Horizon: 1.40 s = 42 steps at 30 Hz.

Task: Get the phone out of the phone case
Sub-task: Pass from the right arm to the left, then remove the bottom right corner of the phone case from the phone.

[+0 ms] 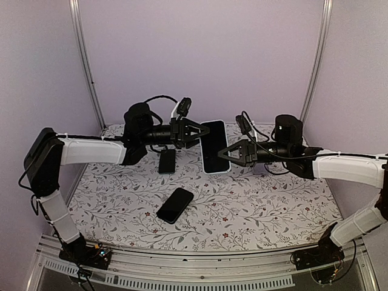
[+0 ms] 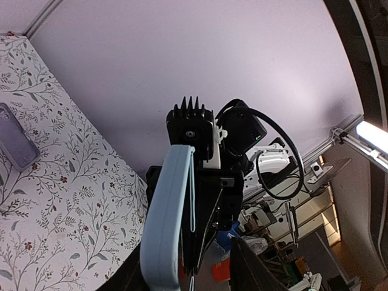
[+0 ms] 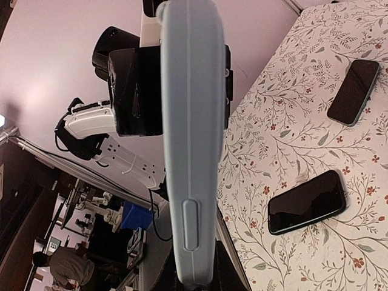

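The phone, black screen facing up, sits in a light-blue phone case held in the air between both arms. My right gripper is shut on the case's right edge. In the right wrist view the case runs edge-on out from the right gripper. My left gripper straddles the left edge. In the left wrist view the case lies against one finger of the left gripper, and a gap shows on the other side.
A black phone lies on the flowered table near the front. Another phone lies under the left arm. Purple walls and metal posts close the back and sides.
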Available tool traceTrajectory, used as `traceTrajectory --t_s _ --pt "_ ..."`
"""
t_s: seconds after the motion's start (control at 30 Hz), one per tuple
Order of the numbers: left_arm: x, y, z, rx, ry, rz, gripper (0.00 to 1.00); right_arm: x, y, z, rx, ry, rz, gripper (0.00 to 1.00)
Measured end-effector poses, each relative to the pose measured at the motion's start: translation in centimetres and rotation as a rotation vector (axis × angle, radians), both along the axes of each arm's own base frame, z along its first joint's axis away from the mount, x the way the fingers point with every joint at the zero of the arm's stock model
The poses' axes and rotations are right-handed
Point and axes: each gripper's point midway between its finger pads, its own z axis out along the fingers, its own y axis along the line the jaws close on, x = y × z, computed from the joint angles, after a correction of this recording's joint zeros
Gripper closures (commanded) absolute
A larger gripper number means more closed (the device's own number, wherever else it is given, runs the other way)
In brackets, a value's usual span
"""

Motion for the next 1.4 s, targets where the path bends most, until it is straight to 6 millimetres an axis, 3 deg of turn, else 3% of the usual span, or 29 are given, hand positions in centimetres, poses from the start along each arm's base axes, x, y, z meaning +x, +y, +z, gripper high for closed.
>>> traceTrajectory --t_s 0.2,0.3,0.4,0.57,0.7,1.17,1.4 --pt "0.0 0.0 0.1 -0.001 0.009 -0.002 0.81 -0.3 -0.1 0.3 0.008 -0.004 0.012 1.00" --pt "0.0 0.0 0.1 -0.002 0.010 -0.002 0.99 -0.5 0.0 0.6 0.018 -0.011 0.027 0.98" --pt "0.0 0.0 0.3 -0.006 0.004 0.000 1.00 -0.6 0.0 0.7 0.022 -0.011 0.034 0.84" --pt "0.1 0.0 0.2 -0.002 0.015 0.006 1.00 -0.6 0.0 0.8 0.026 -0.019 0.036 0.41" --pt "0.7 0.1 0.2 -0.006 0.036 0.034 1.00 -0.3 -0.3 0.9 0.020 -0.044 0.006 0.30" --pt "2.5 2.3 1.2 -0.091 0.130 0.153 1.00 -0.5 -2.4 -1.2 -0.057 -0.052 -0.098 0.27" --pt "2.5 2.5 1.5 -0.113 0.142 0.158 1.00 -0.3 -3.2 -0.9 -0.068 -0.067 -0.152 0.27"
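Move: The phone in its pale blue case is held by the right hand, its middle about 3 cm left, 2 cm ahead and 1 cm above; from the open left hand it lies some 4 cm right, 3 cm back and 3 cm below. On the table about 31 cm beneath the left hand, the small dark phone is 16 cm ahead and 16 cm left, the black phone 8 cm back and 11 cm left. The empty purple case lies about 16 cm ahead, 20 cm right and 27 cm below the right hand. The left hand stays in place and shuts its fingers from about half open onto the far, upper left edge of the cased phone, while the right keeps its pinch and eases up barely a centimetre; only then do the right fingers open wide and let go, and that hand backs off about 3 cm to the right, dipping some 2 cm on the way and turning slightly clockwise. As the right opens, the left carries the phone about 2.5 cm forward and as much to the left, rising a little towards the end, with the wrist turning roughly 10 degrees counter-clockwise and tilting. ##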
